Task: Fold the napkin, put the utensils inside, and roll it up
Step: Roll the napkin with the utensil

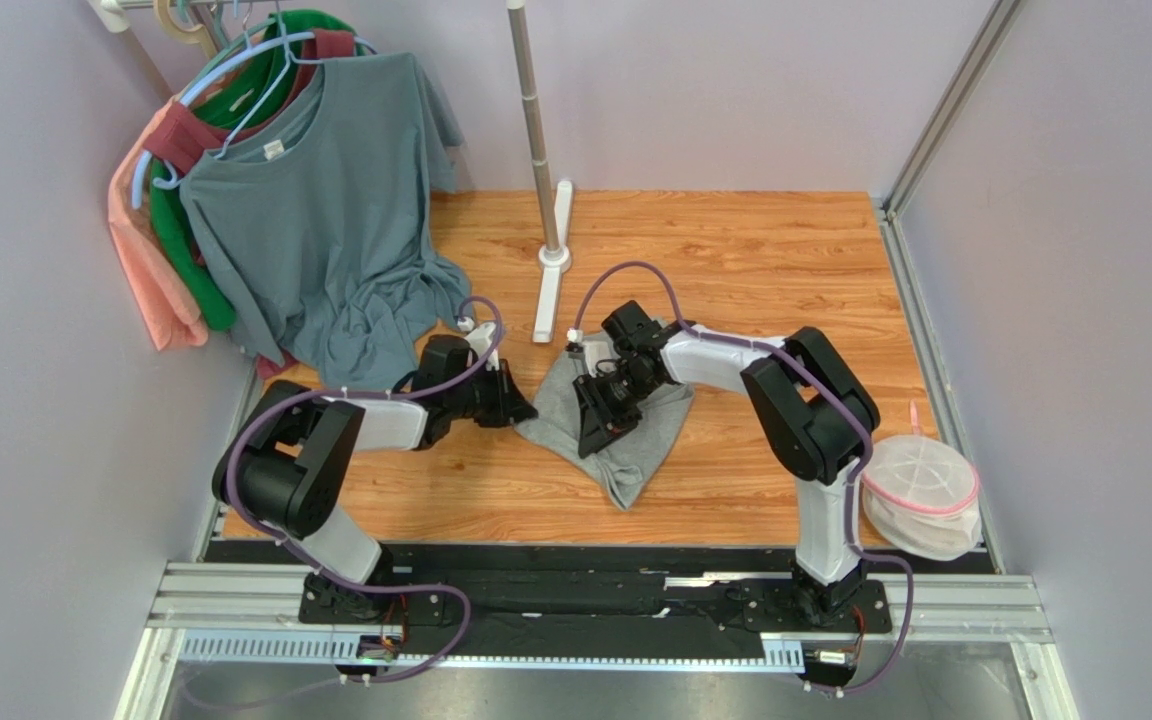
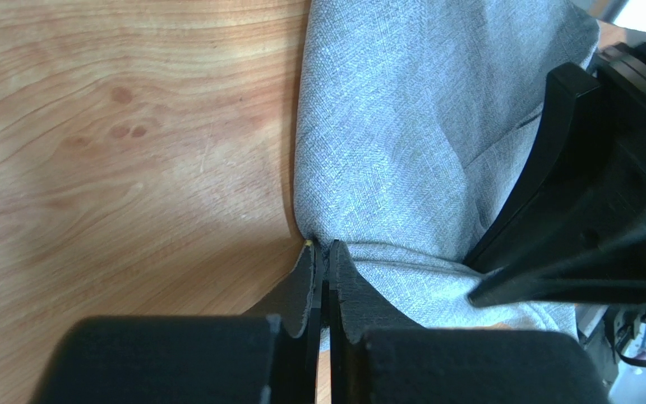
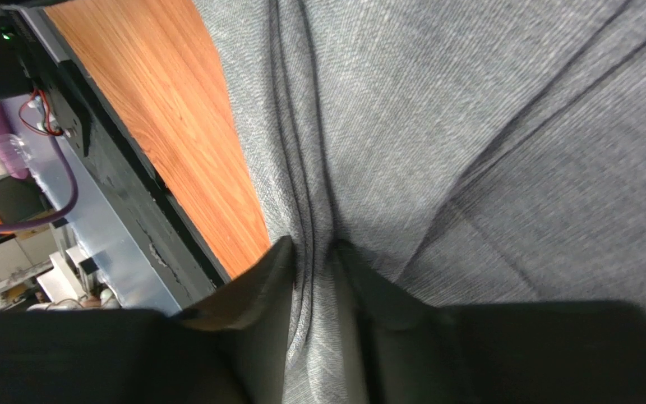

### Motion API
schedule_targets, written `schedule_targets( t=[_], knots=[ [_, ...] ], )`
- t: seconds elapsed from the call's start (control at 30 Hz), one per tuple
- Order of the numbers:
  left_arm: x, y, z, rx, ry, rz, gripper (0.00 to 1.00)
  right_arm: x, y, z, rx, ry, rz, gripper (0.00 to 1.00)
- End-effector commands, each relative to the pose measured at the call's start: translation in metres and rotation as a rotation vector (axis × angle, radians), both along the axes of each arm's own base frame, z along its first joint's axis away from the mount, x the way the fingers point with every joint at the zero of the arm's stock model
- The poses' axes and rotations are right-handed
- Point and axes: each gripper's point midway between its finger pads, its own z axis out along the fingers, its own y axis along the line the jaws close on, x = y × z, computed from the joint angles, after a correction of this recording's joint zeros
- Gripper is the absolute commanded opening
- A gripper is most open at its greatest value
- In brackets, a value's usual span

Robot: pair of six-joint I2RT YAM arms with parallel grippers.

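The grey napkin (image 1: 642,443) lies crumpled on the wooden table (image 1: 748,255), between the two arms. My left gripper (image 1: 515,402) sits at its left edge. In the left wrist view the jaws (image 2: 325,248) are pressed together on a corner of the napkin (image 2: 402,126). My right gripper (image 1: 593,428) hangs over the middle of the cloth. The right wrist view shows its fingers (image 3: 314,252) standing a little apart, with a loose pleat of the napkin (image 3: 470,126) running between them. The utensils are out of view.
Several T-shirts on hangers (image 1: 319,210) hang at the back left, reaching the table. A metal pole on a white foot (image 1: 552,248) stands behind the napkin. A pink-rimmed mesh basket (image 1: 920,488) sits at the right edge. Walls close in on both sides.
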Motion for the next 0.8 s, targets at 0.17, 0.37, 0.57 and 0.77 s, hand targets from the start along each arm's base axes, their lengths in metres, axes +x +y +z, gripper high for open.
schedule_targets(
  t=[0.17,0.37,0.57,0.77],
  knots=[
    [-0.02,0.021,-0.037,0.167,0.203,0.033,0.0,0.025,-0.005,0.053,-0.162,-0.388,-0.002,0.48],
    [-0.016,0.018,-0.033,0.18,0.223,0.002,0.0,0.027,0.016,0.074,-0.201,-0.742,0.005,0.52],
    [-0.021,0.019,-0.039,0.197,0.277,-0.005,0.0,0.021,0.023,0.059,-0.252,-0.86,0.07,0.52],
    [-0.022,0.019,-0.042,0.2,0.301,-0.006,0.0,0.014,0.023,0.037,-0.287,-0.905,0.121,0.52]
  ],
)
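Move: My left fingers are already shut on the left end of the napkin's rolled edge. My right fingers, just starting to open, still straddle that roll; the stretch they go for again is about 1 cm ahead and 1 cm left, at finger height. From my right hand, the pinched end is some 9 cm left and 4 cm ahead, and the napkin's near corner about 9 cm back and 3 cm right. I keep my left pinch on the roll's end, barely shifting while that wrist tilts about 10 degrees. My right fingers open further and come free of the roll; I lift that hand nearly 6 cm, drifting slightly left, and swing the fingertips forward by some 45 degrees, then sink about 2 cm back towards the edge, fingers apart. ##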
